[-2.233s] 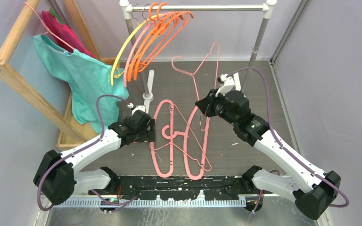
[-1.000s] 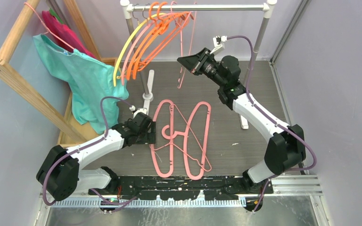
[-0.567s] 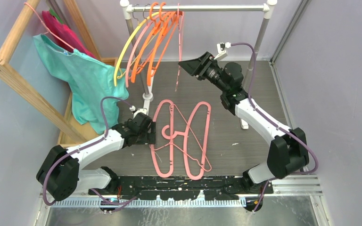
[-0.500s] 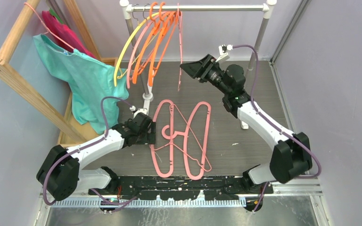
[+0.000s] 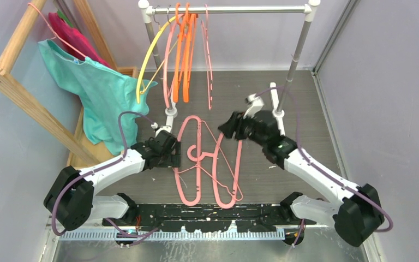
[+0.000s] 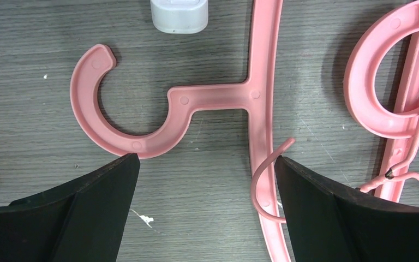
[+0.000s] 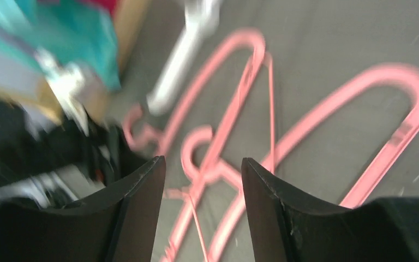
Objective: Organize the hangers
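Note:
On the rail (image 5: 251, 9) hang a yellow hanger (image 5: 147, 60), orange hangers (image 5: 184, 54), a pink one (image 5: 169, 65) and a thin pink wire hanger (image 5: 207, 60). Two thick pink hangers (image 5: 185, 164) (image 5: 226, 169) and a thin pink one (image 5: 218, 158) lie crossed on the floor. My left gripper (image 5: 174, 154) is low and open over the left hanger's hook (image 6: 114, 109); a thin wire hook (image 6: 262, 180) lies by its right finger. My right gripper (image 5: 226, 125) hovers open above the floor pile. Its blurred wrist view shows the pink hangers (image 7: 234, 87) below the empty gripper (image 7: 203, 166).
A wooden frame (image 5: 27, 103) at the left carries teal and magenta garments (image 5: 98, 93) on a pink hanger. The rack's white feet (image 5: 170, 103) (image 5: 275, 103) rest on the dark floor on either side of the pile. Purple walls close in the space.
My right gripper opened and let go of the thin pink hanger on the rail, then dropped down toward the floor pile. The hung hangers swung back to vertical. The left arm stayed put.

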Available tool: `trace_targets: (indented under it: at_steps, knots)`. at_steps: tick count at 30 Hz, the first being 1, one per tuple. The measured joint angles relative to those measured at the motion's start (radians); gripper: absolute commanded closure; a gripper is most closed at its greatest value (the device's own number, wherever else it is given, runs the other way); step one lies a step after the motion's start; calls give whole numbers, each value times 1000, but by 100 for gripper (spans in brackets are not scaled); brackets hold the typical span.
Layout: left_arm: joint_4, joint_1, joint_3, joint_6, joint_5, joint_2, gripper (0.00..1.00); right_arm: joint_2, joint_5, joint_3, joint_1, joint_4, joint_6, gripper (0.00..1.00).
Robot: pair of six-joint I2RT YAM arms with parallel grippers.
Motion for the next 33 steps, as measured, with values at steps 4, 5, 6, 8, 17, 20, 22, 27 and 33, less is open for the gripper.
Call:
trace_targets:
  at_steps: [4, 5, 6, 8, 17, 20, 22, 27, 33]
  knots:
    - [0, 0, 9, -1, -1, 13, 2, 84, 50, -57, 214, -160, -103, 47]
    - [1, 0, 9, -1, -1, 15, 2, 106, 48, -58, 251, -179, -121, 50]
    - [1, 0, 10, -2, -1, 20, 2, 131, 43, -58, 291, -195, -142, 51]
    - [2, 0, 14, -4, -1, 40, 2, 179, 28, -58, 343, -216, -174, 51]
    - [-1, 0, 14, -5, -1, 30, 2, 329, 22, -58, 428, -225, -247, 53]
    - [-8, 0, 15, -5, -2, -5, 2, 378, 18, -58, 428, -212, -251, 53]
    - [-12, 0, 15, -5, -2, -23, 2, 402, 16, -58, 428, -204, -253, 54]
    - [-31, 0, 17, -5, -8, -53, 2, 437, 14, -58, 428, -174, -254, 64]
    - [-48, 0, 17, -5, -19, -81, 2, 441, 16, -70, 427, -142, -250, 82]
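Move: The thin pink wire hanger lies across the two thick ones, its middle about 9 cm back from the right hand, 6 cm to its left and some 22 cm below. The right thick hanger lies under it, also 9 cm back but only 1 cm left; the left thick hanger lies 8 cm back and 14 cm left, both equally low. From the left hand, the wire hanger is about 16 cm right, 2 cm back and 3 cm below. The wire hanger's near arm ends up between the right fingertips: empty and half open, the right hand swoops down some 21 cm while drawing back and swinging left, then sinks straight down the last few centimetres. The wrist tips downward and turns counter-clockwise, about 50 degrees altogether, and the fingers close partway about the wire near the bottom. The left hand, still wide open, lifts slightly. ##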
